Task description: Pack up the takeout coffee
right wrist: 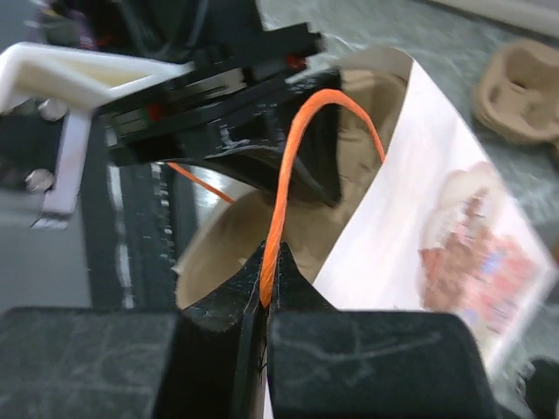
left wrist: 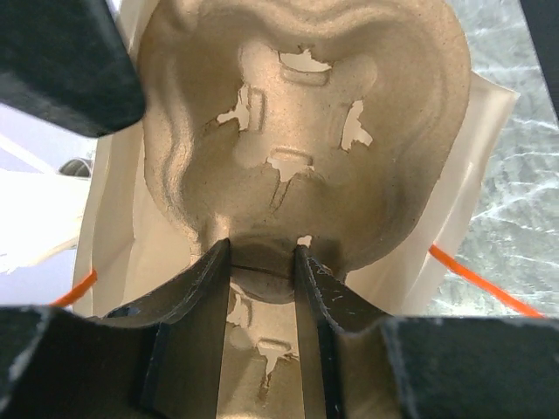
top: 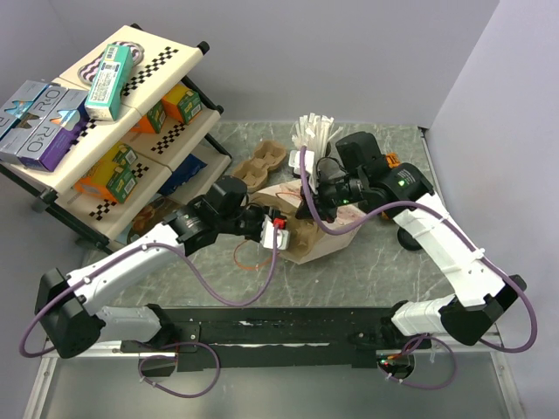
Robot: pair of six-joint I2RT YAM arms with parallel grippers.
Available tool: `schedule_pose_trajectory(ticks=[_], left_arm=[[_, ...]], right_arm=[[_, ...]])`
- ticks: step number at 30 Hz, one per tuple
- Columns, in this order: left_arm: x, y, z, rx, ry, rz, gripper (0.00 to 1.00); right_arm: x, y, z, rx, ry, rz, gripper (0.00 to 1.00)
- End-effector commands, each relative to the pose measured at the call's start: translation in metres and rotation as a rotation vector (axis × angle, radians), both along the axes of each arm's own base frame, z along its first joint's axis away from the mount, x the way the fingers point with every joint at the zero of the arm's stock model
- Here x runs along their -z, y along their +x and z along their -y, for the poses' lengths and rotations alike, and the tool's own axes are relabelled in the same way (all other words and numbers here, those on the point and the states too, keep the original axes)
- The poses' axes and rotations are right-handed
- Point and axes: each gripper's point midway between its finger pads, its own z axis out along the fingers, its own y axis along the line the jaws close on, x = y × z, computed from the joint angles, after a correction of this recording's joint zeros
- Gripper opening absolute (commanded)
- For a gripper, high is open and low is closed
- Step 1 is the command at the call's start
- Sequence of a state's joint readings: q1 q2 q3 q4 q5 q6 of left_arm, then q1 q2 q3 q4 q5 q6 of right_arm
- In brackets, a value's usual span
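Note:
The takeout coffee does not show in any view. A white paper bag [top: 339, 237] is held tilted over the table with its mouth toward the left arm. My left gripper [top: 278, 229] is at that mouth, shut on the rim of a brown pulp cup carrier [left wrist: 306, 113]. The carrier sits partly inside the bag's white walls [left wrist: 489, 175], and its ridge is pinched between the fingertips [left wrist: 229, 257]. My right gripper [right wrist: 266, 262] is shut on the bag's orange handle [right wrist: 293, 166] and holds it up above the bag's opening [right wrist: 419, 201]. In the top view the right gripper [top: 310, 202] hangs over the bag's far edge.
A tilted shelf rack [top: 105, 131] with boxes stands at the back left. Spare pulp carriers [top: 266, 166] lie behind the bag, and a bundle of white sticks [top: 316, 131] stands at the back. The bag's other orange handle [top: 249, 255] loops over the table.

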State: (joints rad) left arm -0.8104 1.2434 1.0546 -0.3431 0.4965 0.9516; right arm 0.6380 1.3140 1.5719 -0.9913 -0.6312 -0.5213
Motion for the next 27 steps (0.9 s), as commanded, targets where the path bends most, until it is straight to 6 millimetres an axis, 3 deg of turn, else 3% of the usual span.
schedule_pose_trajectory(ticks=[1, 8, 14, 27], left_arm=[[-0.059, -0.014, 0.000, 0.034, -0.129, 0.051, 0.01], [-0.074, -0.067, -0.019, 0.071, -0.152, 0.040, 0.01], [-0.093, -0.090, -0.026, 0.042, -0.177, -0.006, 0.01], [-0.046, -0.102, -0.036, 0.019, -0.080, -0.131, 0.01]], right_arm=[[-0.034, -0.038, -0.010, -0.126, 0.131, -0.078, 0.00], [-0.046, -0.049, -0.031, -0.209, 0.187, -0.148, 0.00], [-0.047, -0.071, -0.044, -0.342, 0.201, -0.220, 0.00], [-0.017, -0.070, -0.039, -0.362, 0.132, -0.204, 0.00]])
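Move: The left hand, deep in the mouth of the paper bag, pinches the middle ridge of a cup carrier; the bag's middle is about 8 cm to its right, 1 cm back and 7 cm lower. A second carrier lies some 17 cm ahead, 7 cm left and 17 cm below, the straw holder 18 cm ahead, 8 cm right and 11 cm down. From the right hand, pinching the orange handle, the bag's middle is about 2 cm back, 3 cm left and 13 cm below. Keeping its pinch on the carrier inside the bag, the left hand draws back about 10 cm towards the bases, away from the straw holder and the second carrier, rising some 7 cm on the way and then easing down a little, with a slight drift left. The right hand keeps the orange handle shut in its fingers and goes along, back about 6 cm and left 4 cm, up and then slightly down, while its wrist turns some 20 degrees counter-clockwise. ##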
